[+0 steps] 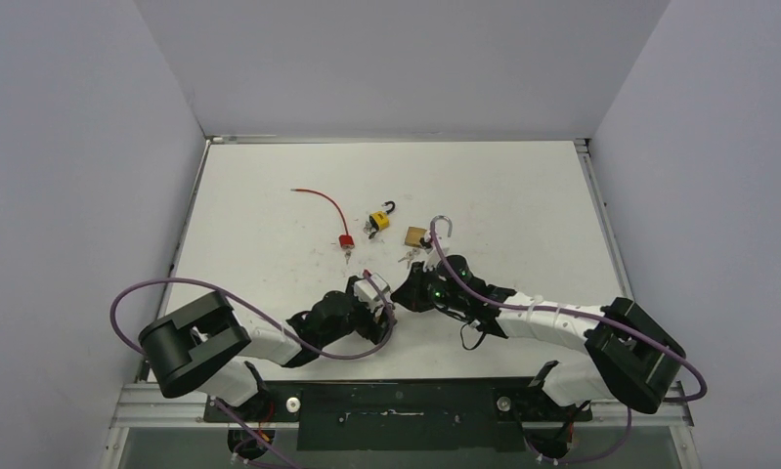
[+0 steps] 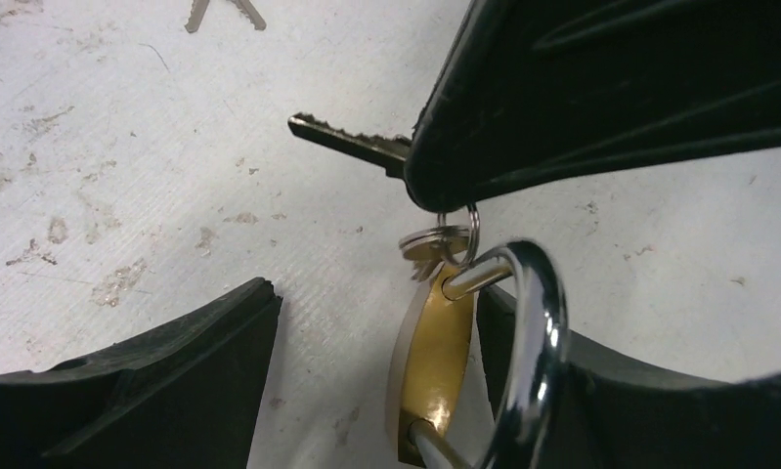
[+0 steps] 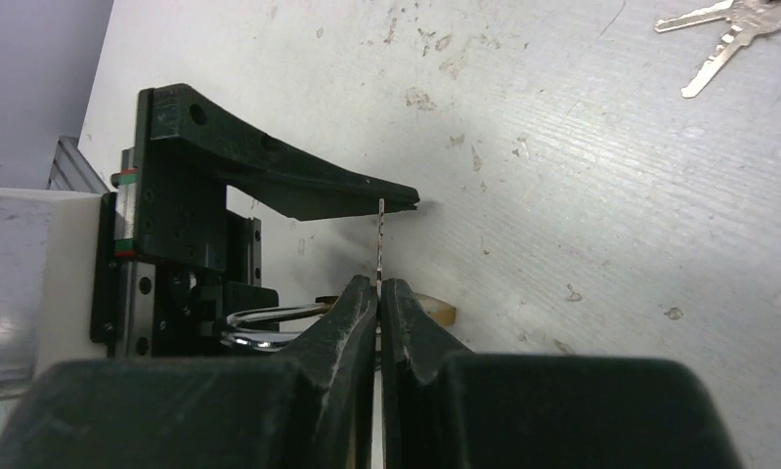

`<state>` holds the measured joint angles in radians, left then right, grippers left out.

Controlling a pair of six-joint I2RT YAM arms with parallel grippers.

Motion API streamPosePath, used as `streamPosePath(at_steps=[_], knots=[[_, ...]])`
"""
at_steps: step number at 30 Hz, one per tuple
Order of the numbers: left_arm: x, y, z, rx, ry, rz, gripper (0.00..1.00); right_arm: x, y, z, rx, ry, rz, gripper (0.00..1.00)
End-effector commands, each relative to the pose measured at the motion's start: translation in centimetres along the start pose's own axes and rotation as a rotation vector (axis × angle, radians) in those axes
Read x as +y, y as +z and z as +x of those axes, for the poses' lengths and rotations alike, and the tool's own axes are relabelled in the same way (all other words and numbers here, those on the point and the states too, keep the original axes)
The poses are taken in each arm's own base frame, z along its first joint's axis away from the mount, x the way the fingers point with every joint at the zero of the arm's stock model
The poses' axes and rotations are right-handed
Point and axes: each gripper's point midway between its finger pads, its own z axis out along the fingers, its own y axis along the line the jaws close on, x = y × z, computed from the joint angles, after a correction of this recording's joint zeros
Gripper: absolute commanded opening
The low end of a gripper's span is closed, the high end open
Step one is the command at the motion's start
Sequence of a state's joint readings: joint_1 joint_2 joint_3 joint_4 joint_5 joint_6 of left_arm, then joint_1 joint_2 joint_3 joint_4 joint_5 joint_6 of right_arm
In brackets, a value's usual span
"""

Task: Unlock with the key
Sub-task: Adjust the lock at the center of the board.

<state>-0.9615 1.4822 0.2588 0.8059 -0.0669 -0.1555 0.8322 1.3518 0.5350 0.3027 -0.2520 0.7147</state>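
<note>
A brass padlock (image 2: 435, 342) with a silver shackle (image 2: 533, 352) stands on edge between the fingers of my left gripper (image 2: 376, 327). It sits close against the right finger (image 2: 660, 391), and a wide gap separates it from the left finger (image 2: 171, 381). That gripper is open. Both shackle legs enter the body. My right gripper (image 3: 378, 288) is shut on a key (image 2: 352, 142), whose toothed blade sticks out just above the padlock. A ring (image 2: 461, 230) with a second key hangs from it. From above, the two grippers (image 1: 371, 293) (image 1: 412, 290) meet tip to tip, hiding the padlock.
Farther back lie a brass padlock (image 1: 417, 235) with its shackle open, a yellow-and-black padlock (image 1: 378, 221), a red padlock (image 1: 345, 241) with a red cable, and loose keys (image 1: 409, 257) (image 3: 728, 29). White walls enclose the table (image 1: 523, 195).
</note>
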Motion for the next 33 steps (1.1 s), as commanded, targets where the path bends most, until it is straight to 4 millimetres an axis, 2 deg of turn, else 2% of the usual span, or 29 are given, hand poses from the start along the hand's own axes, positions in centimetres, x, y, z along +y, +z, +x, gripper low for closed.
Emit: streamPosePath(at_steps=[1,10,16,22,25,27,31,32,33], knots=[[-0.7,-0.5,-2.9,-0.079,-0.013,0.026,0.72,1.0,-0.9,-4.0,-0.131,-0.003,0.03,0.0],[-1.3,-2.9,-5.8,-0.112,-0.103,0.032,0.73,-3.3,-4.0,-8.1,-0.313,0.136,0.256,0.0],[-2.4,-4.9,-8.3,-0.139,-0.163,0.072,0.71,-4.4,-5.0,-8.1,-0.331,0.173,0.276,0.0],[-1.1,-4.7,-8.1,-0.089,-0.223,-0.021,0.64,-4.6,-5.2,-7.7,-0.332,0.191,0.272,0.0],[-1.5,-3.5,-7.4,-0.002,-0.218,-0.021,0.55,-4.6,-5.4,-7.6,-0.337,0.193,0.268,0.0],[-2.0,-2.6,-7.3,0.05,-0.213,-0.01,0.44,-4.6,-5.6,-7.7,-0.34,0.195,0.268,0.0],[-2.1,-1.6,-7.5,0.111,-0.237,-0.035,0.07,-4.8,-6.0,-7.6,-0.344,0.198,0.267,0.0],[-1.9,-1.5,-7.8,0.111,-0.249,-0.057,0.0,-4.8,-6.1,-7.6,-0.347,0.199,0.266,0.0],[-1.4,-1.4,-8.3,0.102,-0.269,-0.094,0.0,-4.9,-6.2,-7.5,-0.349,0.199,0.267,0.0]])
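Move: The brass lock stands upright between the left hand's open fingers, its shackle some 5 cm above that hand point and 1 cm to the right, level fore and aft. From the left hand, the loose keys lie about 13 cm ahead and 5 to the right, the open brass lock 17 ahead and 7 right, the red lock 16 ahead and 8 left, all about 2 cm lower. From the right hand, which holds the key, the shackle is roughly 3 cm back, 1 left and 2 below. The lock's shackle is taken from above its body: the left hand, fingers still wide, climbs about 9 cm up past the body, sinks back some 2 cm while tipping down about 10 degrees, and shuts its fingers to pinch the shackle. Meanwhile the right hand, keeping the key pinched, draws off to the right, forward and a little up, turning about 25 degrees clockwise. ##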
